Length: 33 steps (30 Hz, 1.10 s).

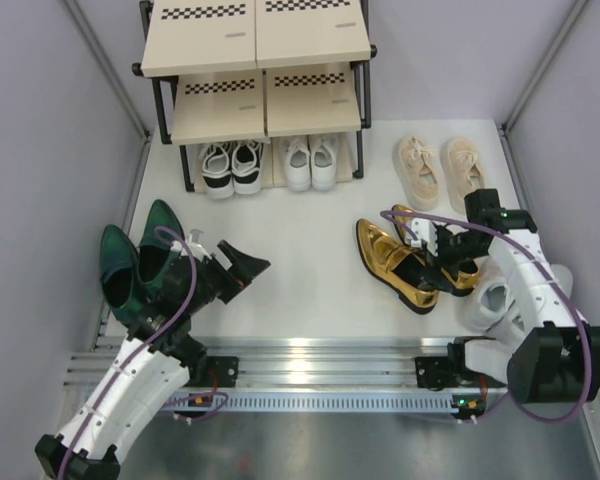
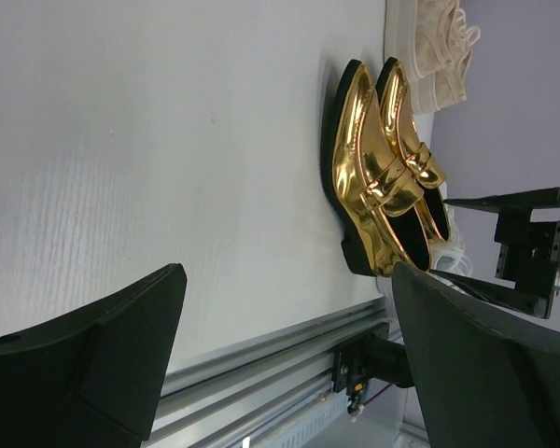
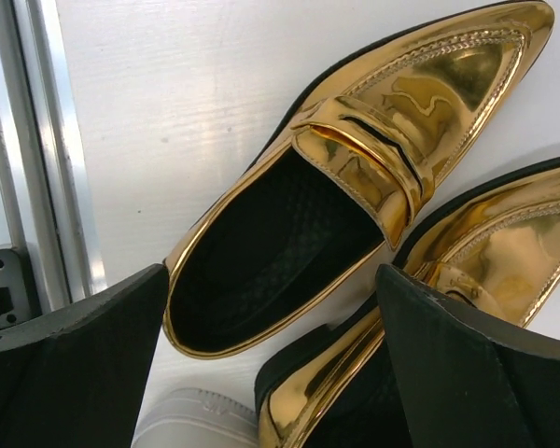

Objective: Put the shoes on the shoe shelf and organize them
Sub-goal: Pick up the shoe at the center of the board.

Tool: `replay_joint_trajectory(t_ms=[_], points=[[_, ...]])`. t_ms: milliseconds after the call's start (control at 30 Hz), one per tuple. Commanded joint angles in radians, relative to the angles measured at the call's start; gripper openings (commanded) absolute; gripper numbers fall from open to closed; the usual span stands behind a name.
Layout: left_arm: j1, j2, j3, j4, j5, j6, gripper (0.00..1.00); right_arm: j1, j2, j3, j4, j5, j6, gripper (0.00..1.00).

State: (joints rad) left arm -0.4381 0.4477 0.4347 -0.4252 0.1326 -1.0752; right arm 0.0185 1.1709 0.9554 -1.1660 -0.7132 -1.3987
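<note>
The shoe shelf (image 1: pixel 255 60) stands at the back, with black-and-white sneakers (image 1: pixel 232 167) and white lace-ups (image 1: pixel 310 162) side by side on its lowest board. The gold loafers (image 1: pixel 395 262) (image 3: pixel 355 187) (image 2: pixel 373 177) lie on the floor at centre right. My right gripper (image 1: pixel 435 255) (image 3: pixel 271 364) hangs open just above their heels, holding nothing. Green loafers (image 1: pixel 130 265) lie at the far left. Beside them my left gripper (image 1: pixel 235 268) (image 2: pixel 289 364) is open and empty, pointing toward the gold pair. Beige sneakers (image 1: pixel 442 170) (image 2: pixel 439 47) sit at the back right. Chunky white sneakers (image 1: pixel 490 300) (image 3: pixel 196 420) lie partly under my right arm.
Grey walls close in the floor on the left, right and back. A metal rail (image 1: pixel 320 360) (image 2: pixel 261 373) runs along the near edge by the arm bases. The shelf's upper two boards carry nothing. My right gripper also shows in the left wrist view (image 2: pixel 523 252).
</note>
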Motion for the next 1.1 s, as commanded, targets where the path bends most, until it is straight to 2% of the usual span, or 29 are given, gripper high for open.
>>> replay_joint_trajectory(t_ms=[0, 167, 367, 433, 567, 667, 700, 767, 800, 867, 900, 933, 1067], points=[[0.004, 0.003, -0.036, 0.046, 0.030, -0.092, 0.96, 0.003, 0.047, 0.017, 0.072, -0.054, -0.075, 0.91], [0.002, 0.039, -0.030, 0.046, 0.033, -0.100, 0.96, 0.026, 0.111, 0.029, 0.094, -0.043, -0.123, 0.89], [0.004, 0.062, -0.013, 0.046, 0.030, -0.091, 0.96, 0.089, 0.144, 0.020, 0.222, 0.018, -0.083, 0.85], [0.004, 0.066, -0.010, 0.046, 0.033, -0.092, 0.96, 0.110, 0.159, 0.032, 0.236, 0.033, -0.077, 0.83], [0.004, 0.075, -0.011, 0.058, 0.038, -0.097, 0.96, 0.147, 0.199, 0.002, 0.383, 0.115, -0.028, 0.74], [0.004, 0.085, -0.030, 0.124, 0.053, -0.156, 0.96, 0.201, 0.199, -0.087, 0.492, 0.196, -0.028, 0.62], [0.004, 0.088, -0.059, 0.156, 0.074, -0.184, 0.96, 0.228, 0.194, -0.104, 0.549, 0.208, -0.025, 0.51], [0.004, 0.103, -0.097, 0.284, 0.099, -0.282, 0.96, 0.250, 0.174, -0.151, 0.604, 0.227, 0.003, 0.35], [0.004, 0.114, -0.134, 0.328, 0.128, -0.314, 0.96, 0.265, 0.165, -0.161, 0.641, 0.230, 0.010, 0.23], [0.004, 0.152, -0.163, 0.469, 0.154, -0.376, 0.96, 0.271, 0.139, -0.158, 0.658, 0.213, 0.047, 0.13], [0.001, 0.169, -0.171, 0.500, 0.162, -0.388, 0.96, 0.271, 0.135, -0.147, 0.657, 0.201, 0.064, 0.04], [0.001, 0.207, -0.169, 0.517, 0.174, -0.396, 0.96, 0.271, 0.128, -0.132, 0.635, 0.169, 0.098, 0.00], [-0.004, 0.337, -0.128, 0.595, 0.234, -0.378, 0.98, 0.273, 0.075, -0.029, 0.579, 0.051, 0.200, 0.00]])
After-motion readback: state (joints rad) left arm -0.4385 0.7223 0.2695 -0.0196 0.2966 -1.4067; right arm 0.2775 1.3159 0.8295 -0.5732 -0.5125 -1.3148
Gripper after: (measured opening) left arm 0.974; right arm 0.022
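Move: The centre gold shoe, the left one of the pair, has its middle about 4 cm ahead of the right hand, 6 cm to its left and 8 cm below. The other gold shoe lies some 8 cm to the right of that one and 3 cm farther out; the nearer beige shoe is about 26 cm ahead of the hand, almost in line with it. From the left hand, the centre gold shoe lies roughly 33 cm to the right, about level ahead and some 12 cm lower. The right hand sweeps forward about 8 cm while easing some 5 cm left and sinking nearly 6 cm over the centre gold shoe, its fingertips swinging forward by about 20 degrees as the wide-open fingers shut on the inner edge of its strap, beside the other gold shoe; with the pinch made, the hand comes up a centimetre or so. Meanwhile the left hand, open and empty, sinks about 4 cm, then also shifts a similar distance right towards the gold shoes, rolling and tipping its fingers down. ##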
